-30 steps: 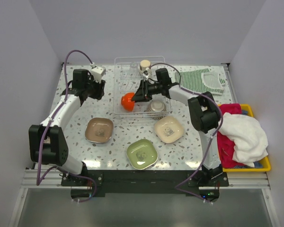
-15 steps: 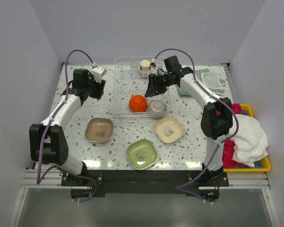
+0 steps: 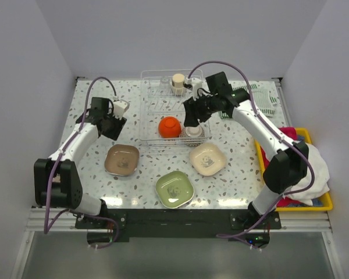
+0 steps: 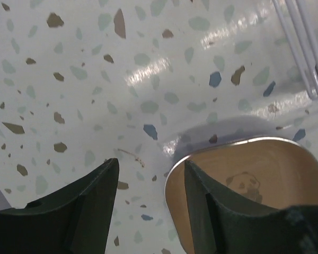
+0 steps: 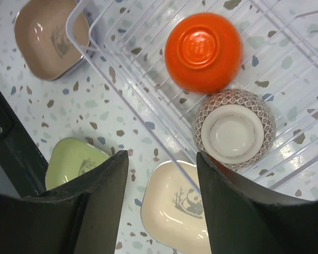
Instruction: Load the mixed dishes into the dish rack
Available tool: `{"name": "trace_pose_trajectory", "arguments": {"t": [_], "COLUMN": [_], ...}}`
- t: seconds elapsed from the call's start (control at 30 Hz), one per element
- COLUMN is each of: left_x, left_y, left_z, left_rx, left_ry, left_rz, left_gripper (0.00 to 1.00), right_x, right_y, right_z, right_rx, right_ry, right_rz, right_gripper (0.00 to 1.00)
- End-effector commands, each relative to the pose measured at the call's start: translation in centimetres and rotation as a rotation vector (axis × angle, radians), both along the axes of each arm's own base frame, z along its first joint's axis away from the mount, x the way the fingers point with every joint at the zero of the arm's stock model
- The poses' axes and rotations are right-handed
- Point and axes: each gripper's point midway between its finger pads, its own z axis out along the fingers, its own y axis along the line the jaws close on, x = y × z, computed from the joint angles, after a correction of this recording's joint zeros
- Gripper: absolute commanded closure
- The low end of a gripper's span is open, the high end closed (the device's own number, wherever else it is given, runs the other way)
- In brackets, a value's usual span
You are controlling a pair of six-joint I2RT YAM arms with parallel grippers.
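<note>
The see-through wire dish rack [image 3: 157, 103] stands at the table's back middle. An orange-red bowl [image 3: 170, 126] and a brown patterned bowl [image 5: 234, 128] lie upside down inside it, and a small cup [image 3: 178, 81] sits at its far end. My right gripper [image 3: 191, 121] hovers open and empty above the rack's near edge [image 5: 122, 100]. In front of the rack lie a brown plate [image 3: 122, 159], a cream plate [image 3: 207, 158] and a green plate [image 3: 174, 189]. My left gripper [image 4: 151, 164] is open just above the table, with both fingers short of the rim of the brown plate [image 4: 254, 180].
A striped green cloth [image 3: 262, 102] lies at the back right. At the right edge a yellow tray [image 3: 324, 204] holds a white cloth [image 3: 305, 168] and a red one. Grey walls close in the table on three sides.
My right gripper let go of the orange-red bowl, which now rests in the rack, opened wider and drew back over the rack's near right. My left gripper moved nearer, toward the brown plate.
</note>
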Motion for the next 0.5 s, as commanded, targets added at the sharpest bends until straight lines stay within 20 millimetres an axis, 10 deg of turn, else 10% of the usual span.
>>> {"name": "trace_pose_trajectory", "arguments": {"t": [0.0, 0.23, 0.47], "left_x": [-3.3, -5.8, -8.5], "left_y": [1.6, 1.4, 6.6], "left_z": [0.6, 1.4, 0.8], "left_rx": [0.072, 0.068, 0.141], "left_ry": [0.023, 0.038, 0.17], "left_rz": [-0.017, -0.074, 0.052], "left_gripper": [0.43, 0.43, 0.43], "right_x": [-3.7, -9.7, -14.0], "right_y": [-0.9, -2.1, 0.1], "right_z": [0.3, -2.4, -2.8], "right_rx": [-0.038, -0.132, -0.194], "right_ry": [-0.061, -0.185, -0.249], "right_rz": [0.16, 0.384, 0.554], "right_gripper": [0.41, 0.4, 0.4]}}
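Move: The green plate lies about 21 cm back and 10 cm to the left of the right hand, some 20 cm below. The beige plate is roughly 8 cm back and 5 cm right of that hand, and the patterned bowl in the rack almost under it, some 3 cm ahead and 1 cm left. From the left hand, the brown plate's middle lies about 8 cm back, 5 cm right and 10 cm below. Open right hand sweeps 12 cm back towards the green plate, turning counter-clockwise; left draws back-left about 7 cm. ##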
